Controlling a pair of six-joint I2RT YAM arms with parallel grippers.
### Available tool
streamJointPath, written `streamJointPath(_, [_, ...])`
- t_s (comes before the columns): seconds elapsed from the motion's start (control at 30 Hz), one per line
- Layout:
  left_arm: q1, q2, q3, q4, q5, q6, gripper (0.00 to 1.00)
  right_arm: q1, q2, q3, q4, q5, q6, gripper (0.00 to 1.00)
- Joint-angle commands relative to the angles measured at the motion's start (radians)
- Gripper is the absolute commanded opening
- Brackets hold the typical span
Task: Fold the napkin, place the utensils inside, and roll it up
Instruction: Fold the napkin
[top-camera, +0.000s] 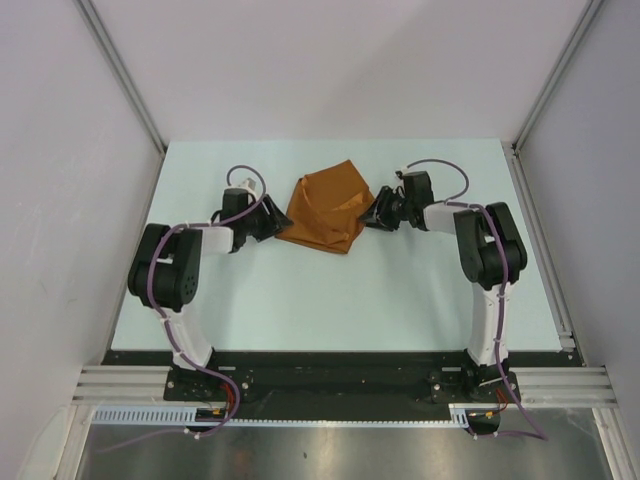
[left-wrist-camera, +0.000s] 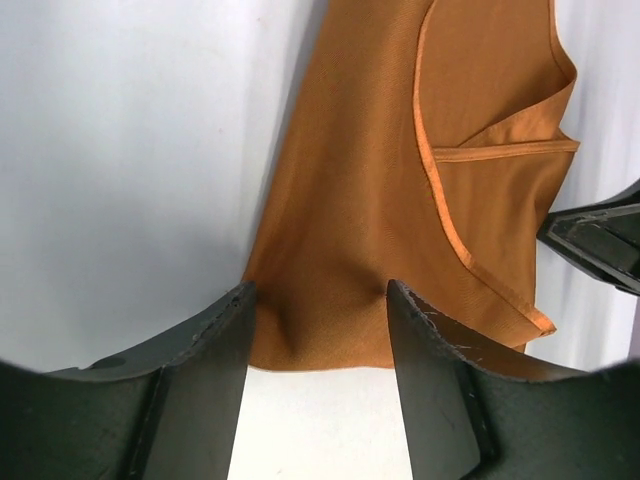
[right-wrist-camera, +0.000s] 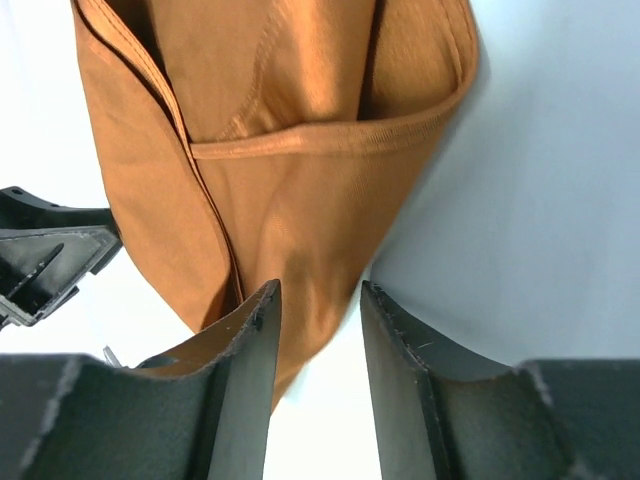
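The rust-orange napkin (top-camera: 325, 212) lies loosely folded and rumpled on the far middle of the table. My left gripper (top-camera: 272, 222) sits at its left edge, and in the left wrist view it (left-wrist-camera: 320, 300) is open, with the napkin's (left-wrist-camera: 400, 180) hem lying between the fingertips. At the napkin's right corner is my right gripper (top-camera: 375, 215). In the right wrist view it (right-wrist-camera: 320, 295) is open too, with a point of the napkin (right-wrist-camera: 300, 180) reaching between the fingers. The utensils are out of view.
The pale table (top-camera: 330, 300) is walled by white panels on the left, back and right. A black rail (top-camera: 330, 365) with both arm bases runs along the near edge. Each wrist view catches the opposite gripper's fingers (left-wrist-camera: 600, 240) (right-wrist-camera: 40, 260) across the cloth.
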Motion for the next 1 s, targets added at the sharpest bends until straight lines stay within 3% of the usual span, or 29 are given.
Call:
streamJointPath(0.0, [-0.010, -0.068, -0.064, -0.063, -0.126, -0.005, 0.63, -0.006, -0.056, -0.052, -0.061, 0.027, -0.040, 0.44])
streamJointPath(0.2, [-0.013, -0.119, -0.093, -0.071, -0.189, 0.024, 0.68, 0.008, -0.102, -0.076, -0.084, 0.040, -0.058, 0.48])
streamJointPath(0.43, [-0.012, -0.085, -0.105, -0.010, -0.083, 0.004, 0.65, 0.081, -0.143, -0.074, -0.097, 0.000, -0.027, 0.59])
streamJointPath(0.63, [-0.012, -0.093, -0.111, 0.004, -0.060, -0.005, 0.65, 0.149, -0.162, -0.114, -0.113, 0.006, 0.042, 0.63])
streamJointPath(0.83, [-0.013, -0.102, -0.111, -0.002, -0.057, -0.001, 0.64, 0.171, -0.220, -0.215, -0.024, 0.043, 0.117, 0.72])
streamJointPath(0.97, [-0.012, -0.092, -0.102, -0.002, -0.054, 0.002, 0.63, 0.157, -0.263, -0.272, 0.076, 0.035, 0.184, 0.72])
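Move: The napkin's near corner, where the right hand is going, lies about 9 cm back and 7 cm to its left, a centimetre or two lower; the far corner is some 19 cm ahead and 7 cm left of that hand. The left hand hovers low at the napkin's left corner, which is about 1 cm back and 2 cm to its left, with the near corner roughly 20 cm to its right and 7 cm back. The right hand leaves the napkin's right-hand edge and runs low over the table, first straight back and then back and to the left, about 10 cm back and 5 cm left in all, opening its fingers well as it goes until they straddle the near corner without closing. The left hand stays at the left corner with its fingers open, easing back about 2 cm after a small swing to its left and only part of the way in again, and ends with its outer fingertip right at that corner. ##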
